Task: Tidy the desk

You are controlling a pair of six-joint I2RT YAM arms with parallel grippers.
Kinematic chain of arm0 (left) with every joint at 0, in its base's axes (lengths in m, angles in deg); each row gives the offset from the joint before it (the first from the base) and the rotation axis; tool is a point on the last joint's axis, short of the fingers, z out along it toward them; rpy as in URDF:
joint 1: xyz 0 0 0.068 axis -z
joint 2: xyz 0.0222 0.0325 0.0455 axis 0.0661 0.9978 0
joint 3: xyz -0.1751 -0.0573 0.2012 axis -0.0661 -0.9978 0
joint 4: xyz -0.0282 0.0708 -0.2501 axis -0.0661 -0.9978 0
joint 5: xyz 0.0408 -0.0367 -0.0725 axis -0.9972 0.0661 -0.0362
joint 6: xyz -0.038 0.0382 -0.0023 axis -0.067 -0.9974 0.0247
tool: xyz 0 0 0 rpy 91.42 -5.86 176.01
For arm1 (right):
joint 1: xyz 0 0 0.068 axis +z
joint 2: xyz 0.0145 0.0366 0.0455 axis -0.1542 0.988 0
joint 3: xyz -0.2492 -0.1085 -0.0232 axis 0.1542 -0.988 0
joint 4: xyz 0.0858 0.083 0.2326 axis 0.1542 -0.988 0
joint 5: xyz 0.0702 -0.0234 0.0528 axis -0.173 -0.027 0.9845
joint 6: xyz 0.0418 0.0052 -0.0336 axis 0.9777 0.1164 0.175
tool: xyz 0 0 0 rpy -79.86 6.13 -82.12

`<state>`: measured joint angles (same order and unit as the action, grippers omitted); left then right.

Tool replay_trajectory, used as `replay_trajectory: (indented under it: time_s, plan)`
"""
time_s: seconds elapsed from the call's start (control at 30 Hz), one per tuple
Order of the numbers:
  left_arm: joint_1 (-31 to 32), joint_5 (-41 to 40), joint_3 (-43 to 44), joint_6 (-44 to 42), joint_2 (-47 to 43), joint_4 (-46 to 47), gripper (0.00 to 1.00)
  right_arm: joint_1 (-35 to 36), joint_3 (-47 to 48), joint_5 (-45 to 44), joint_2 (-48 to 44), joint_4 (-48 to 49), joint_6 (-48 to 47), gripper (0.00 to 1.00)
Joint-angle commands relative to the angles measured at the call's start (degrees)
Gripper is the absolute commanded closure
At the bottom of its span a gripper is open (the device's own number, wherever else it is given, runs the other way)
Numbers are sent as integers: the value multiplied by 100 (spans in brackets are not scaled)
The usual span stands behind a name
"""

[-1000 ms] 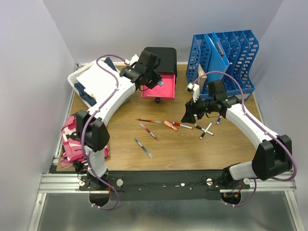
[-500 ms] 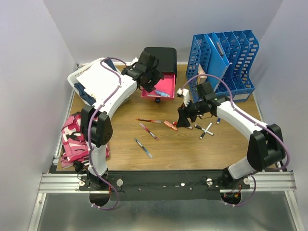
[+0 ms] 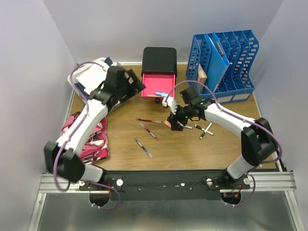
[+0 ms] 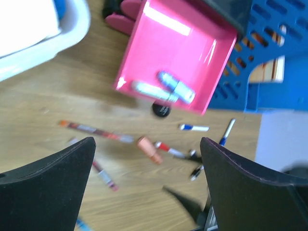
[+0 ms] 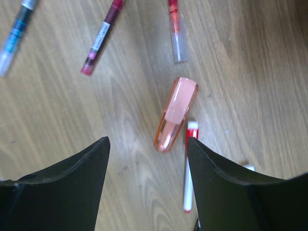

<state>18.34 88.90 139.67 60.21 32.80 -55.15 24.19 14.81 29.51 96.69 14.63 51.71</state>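
Note:
The desk (image 3: 192, 149) is brown wood-grain with pens scattered across its middle. My right gripper (image 3: 174, 123) hangs low and open over an orange translucent highlighter (image 5: 176, 113), which lies just ahead of the gap between the fingers (image 5: 147, 190); a red-and-white pen (image 5: 188, 168) lies beside it. My left gripper (image 3: 138, 86) is open and holds nothing, standing left of the open pink drawer (image 3: 158, 85). In the left wrist view a silver-and-blue pen (image 4: 166, 89) rests in that drawer (image 4: 178, 43), and the highlighter (image 4: 149, 149) shows below it.
A black drawer unit (image 3: 160, 58) stands at the back, a blue file rack (image 3: 226, 57) at the back right, a white basket (image 3: 89, 74) at the back left, and pink fabric (image 3: 82, 139) at the left edge. Loose pens (image 3: 148, 131) and markers (image 3: 206, 130) lie mid-desk.
My left gripper opened and drew back left from over the drawer, leaving the silver-and-blue pen inside. My right gripper moved left and down to the orange highlighter.

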Motion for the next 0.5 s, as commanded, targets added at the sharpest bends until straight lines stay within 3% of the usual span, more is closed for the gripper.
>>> replay_trajectory:
  time_s: [0.0,0.23,0.47]
  plan:
    - [-68,74,-1294,-876,-1195,503,1,341,54,-776,449,627,-63,28]
    - [-147,-304,-2595,-789,-2496,485,1,579,265,-1489,1020,996,166,28]
    - [-218,-374,-2834,-797,-2779,397,1,640,441,-1683,1495,1014,351,30]
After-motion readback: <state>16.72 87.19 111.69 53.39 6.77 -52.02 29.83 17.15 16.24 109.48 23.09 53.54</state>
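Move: The orange highlighter lies about 3 cm ahead of my right hand, 4 cm to its left and 8 cm below. The red-capped marker is some 6 cm to the right of it; on the highlighter's other side, the red pen lies roughly 12 cm left and 3 cm farther out, the purple pen 11 cm left and 3 cm nearer. From my left hand the highlighter is about 7 cm back, 13 cm right and 24 cm down; the open drawer is 11 cm ahead, 9 cm right, 12 cm below. I sink my right hand about 6 cm onto the orange highlighter, easing forward and a little left while the wrist tips some 10 degrees to point the fingers more steeply down; they stay open, one on either side of it. Meanwhile my left hand, empty and already wide open, backs away from the drawer by about 9 cm, drifting left and then sinking. ##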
